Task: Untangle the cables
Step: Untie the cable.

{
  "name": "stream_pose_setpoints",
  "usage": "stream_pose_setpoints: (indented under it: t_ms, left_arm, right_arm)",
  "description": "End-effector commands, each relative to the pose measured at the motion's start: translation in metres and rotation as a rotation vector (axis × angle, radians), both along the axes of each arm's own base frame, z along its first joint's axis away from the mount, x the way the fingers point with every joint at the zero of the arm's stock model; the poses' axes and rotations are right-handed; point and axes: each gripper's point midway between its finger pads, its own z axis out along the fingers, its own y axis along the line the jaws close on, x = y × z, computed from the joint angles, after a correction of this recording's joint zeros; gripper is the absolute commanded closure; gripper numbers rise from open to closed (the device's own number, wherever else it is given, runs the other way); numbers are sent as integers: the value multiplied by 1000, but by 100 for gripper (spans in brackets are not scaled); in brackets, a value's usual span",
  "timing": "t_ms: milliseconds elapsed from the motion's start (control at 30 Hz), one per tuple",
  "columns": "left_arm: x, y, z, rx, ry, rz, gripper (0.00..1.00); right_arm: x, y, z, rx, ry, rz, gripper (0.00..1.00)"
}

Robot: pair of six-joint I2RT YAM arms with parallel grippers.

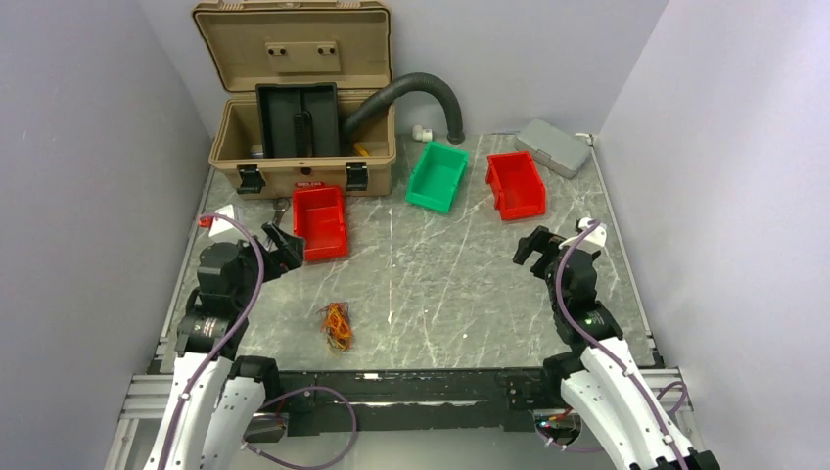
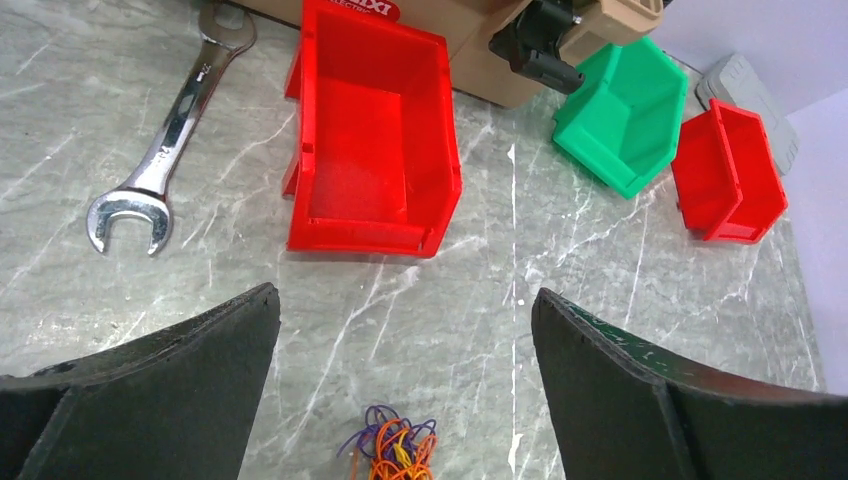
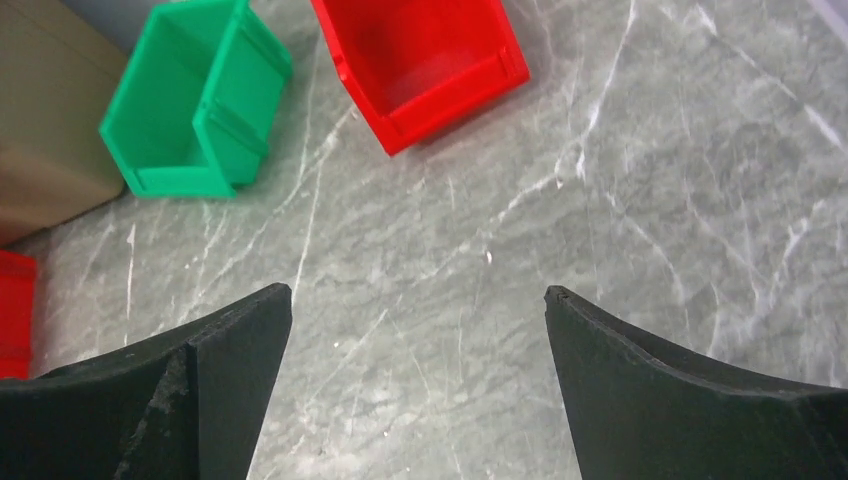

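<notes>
The cables (image 1: 336,324) lie in one small tangled clump of thin orange, yellow and purple wires on the grey table, near its front edge and left of centre. In the left wrist view the clump (image 2: 392,447) sits low between the fingers, resting on the table beneath them. My left gripper (image 1: 281,245) hovers up and to the left of the clump, open and holding nothing. My right gripper (image 1: 534,248) stands open over bare table on the right side, far from the cables. Its view (image 3: 417,300) shows only marble between the fingers.
A red bin (image 1: 320,222) sits just right of the left gripper, with a wrench (image 2: 165,145) beside it. Further back stand an open tan toolbox (image 1: 301,117) with a black hose (image 1: 421,93), a green bin (image 1: 438,176), a second red bin (image 1: 515,184) and a grey case (image 1: 555,146).
</notes>
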Motion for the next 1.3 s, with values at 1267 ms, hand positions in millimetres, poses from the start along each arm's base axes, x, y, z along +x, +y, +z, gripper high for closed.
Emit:
stream_pose_setpoints:
  t_ms: [1267]
  left_arm:
    - [-64, -86, -156, -110, 607, -345, 40]
  right_arm:
    - [-6, 121, -11, 145, 113, 642, 4]
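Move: From the left hand the cables lie about 11 cm back, 7 cm to the right and 21 cm below. The near red bin is some 15 cm ahead of that hand and 1 cm right, the wrench 14 cm ahead and 10 cm left, both about 20 cm down. From the right hand the cables are roughly 47 cm to the left, 13 cm back and 16 cm lower. Left hand sinks 15 cm, right then back, towards the cables, partly closing; right hand swings 11 cm left. ##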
